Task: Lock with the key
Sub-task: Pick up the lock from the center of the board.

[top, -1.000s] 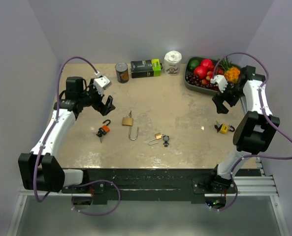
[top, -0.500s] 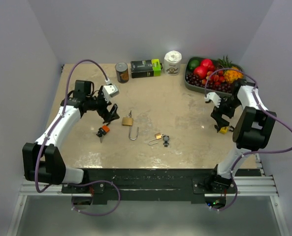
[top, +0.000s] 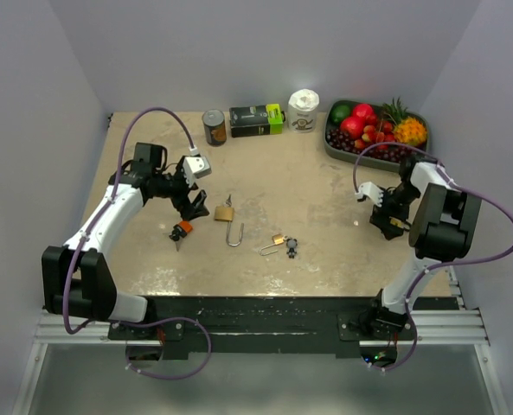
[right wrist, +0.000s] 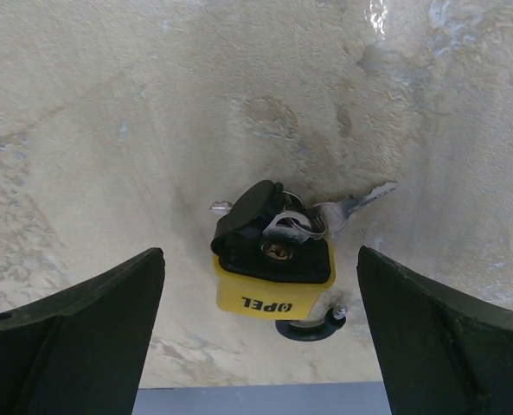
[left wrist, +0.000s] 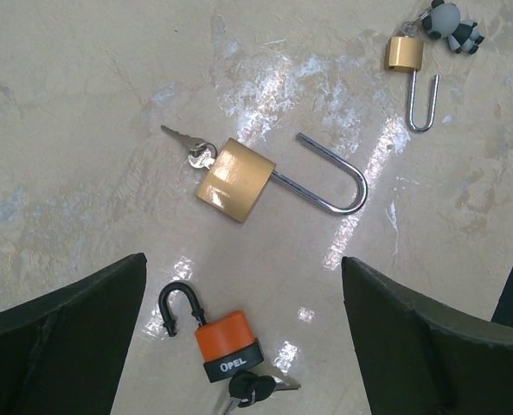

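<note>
An orange padlock [left wrist: 226, 341] lies with its black shackle open and a black-headed key [left wrist: 252, 389] at its base. My left gripper [left wrist: 243, 277] hangs open just above it, fingers [left wrist: 74, 320] wide to either side; from above the left gripper [top: 187, 206] sits over this lock [top: 182, 230]. A yellow padlock [right wrist: 273, 277] with a key bunch [right wrist: 351, 207] at its keyhole lies between the open fingers of my right gripper [right wrist: 258, 252]. In the top view the right gripper [top: 387, 216] covers most of it.
A large brass padlock [left wrist: 236, 180] with open shackle and key lies mid-table, a small brass one [left wrist: 405, 54] with a charm beyond it. A can [top: 214, 126], a green box [top: 257, 119], a white roll [top: 304, 110] and a fruit tray [top: 334, 147] line the back. The table edge is just to the right of the yellow lock.
The left gripper has swung right and down over the orange padlock. The right gripper has come forward and down over the yellow padlock. Both stay open.
</note>
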`<state>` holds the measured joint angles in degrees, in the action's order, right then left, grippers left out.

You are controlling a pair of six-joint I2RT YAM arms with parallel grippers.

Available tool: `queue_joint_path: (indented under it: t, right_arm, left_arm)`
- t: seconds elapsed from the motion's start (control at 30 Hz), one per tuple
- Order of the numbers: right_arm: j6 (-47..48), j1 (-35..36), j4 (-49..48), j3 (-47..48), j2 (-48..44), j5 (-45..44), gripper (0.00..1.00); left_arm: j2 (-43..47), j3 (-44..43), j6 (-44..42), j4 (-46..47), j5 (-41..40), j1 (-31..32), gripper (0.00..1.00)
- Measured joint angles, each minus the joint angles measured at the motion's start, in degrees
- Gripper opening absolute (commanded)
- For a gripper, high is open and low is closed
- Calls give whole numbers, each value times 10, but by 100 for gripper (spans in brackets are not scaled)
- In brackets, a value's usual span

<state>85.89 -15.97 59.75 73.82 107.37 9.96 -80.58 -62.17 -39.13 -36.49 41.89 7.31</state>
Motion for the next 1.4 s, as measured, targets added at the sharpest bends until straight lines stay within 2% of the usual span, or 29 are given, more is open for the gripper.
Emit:
queue_joint_path:
  t: [0.2,0.6,0.63,0.67,0.87,1.0,1.07,1.13,1.3,1.4]
  right_arm:
    - [7,-11,-32,-11,7,-5,82]
    - [-6,-13,-105,-47,-16,4,16]
    - [-8,-14,-104,-48,-18,11,3]
    - [-14,-14,-102,-48,-19,21,0]
    - [-104,11,-53,-16,-29,125,0]
    - [-274,49,-74,24,-48,231,0]
    - [-409,71,-127,21,-77,279,0]
    - [-561,92,-219,-6,-121,303,0]
    - [-916,144,-440,-82,-221,261,0]
    - [-1070,171,-521,-93,-231,215,0]
  left_arm:
    - [1,0,-10,-9,2,0,98]
    - [15,1,17,3,5,0,96]
    - [18,2,25,9,6,0,96]
    - [22,3,36,15,9,0,96]
    - [45,12,116,63,20,0,98]
    - [55,21,210,123,15,0,99]
    - [55,23,259,153,9,0,99]
    - [56,30,322,197,7,0,99]
    - [56,64,441,301,-22,31,97]
    - [52,77,495,361,-57,85,88]
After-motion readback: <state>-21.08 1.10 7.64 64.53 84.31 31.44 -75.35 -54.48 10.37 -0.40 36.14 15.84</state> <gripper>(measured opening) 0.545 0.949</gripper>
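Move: The right hand is just above the yellow lock, open fore and aft of it: the lock's middle is about 2 cm ahead, 1 cm to the right and 1 cm lower. The fruit basket's middle lies some 31 cm ahead, with no side offset, and the grey toy keychain about 27 cm to the left and 6 cm back. From the left hand the yellow lock lies roughly 54 cm to the right, level fore and aft, about 14 cm below. The right fingers pinch the yellow lock front and back after settling slightly down and forward, then carry it about 22 cm left, 20 cm up and 10 cm forward, the fingers swinging from pointing down to pointing left as the hand turns clockwise. Late on, the open left hand goes about 7 cm up and 7 cm right towards it, tilting its fingers up towards level. ##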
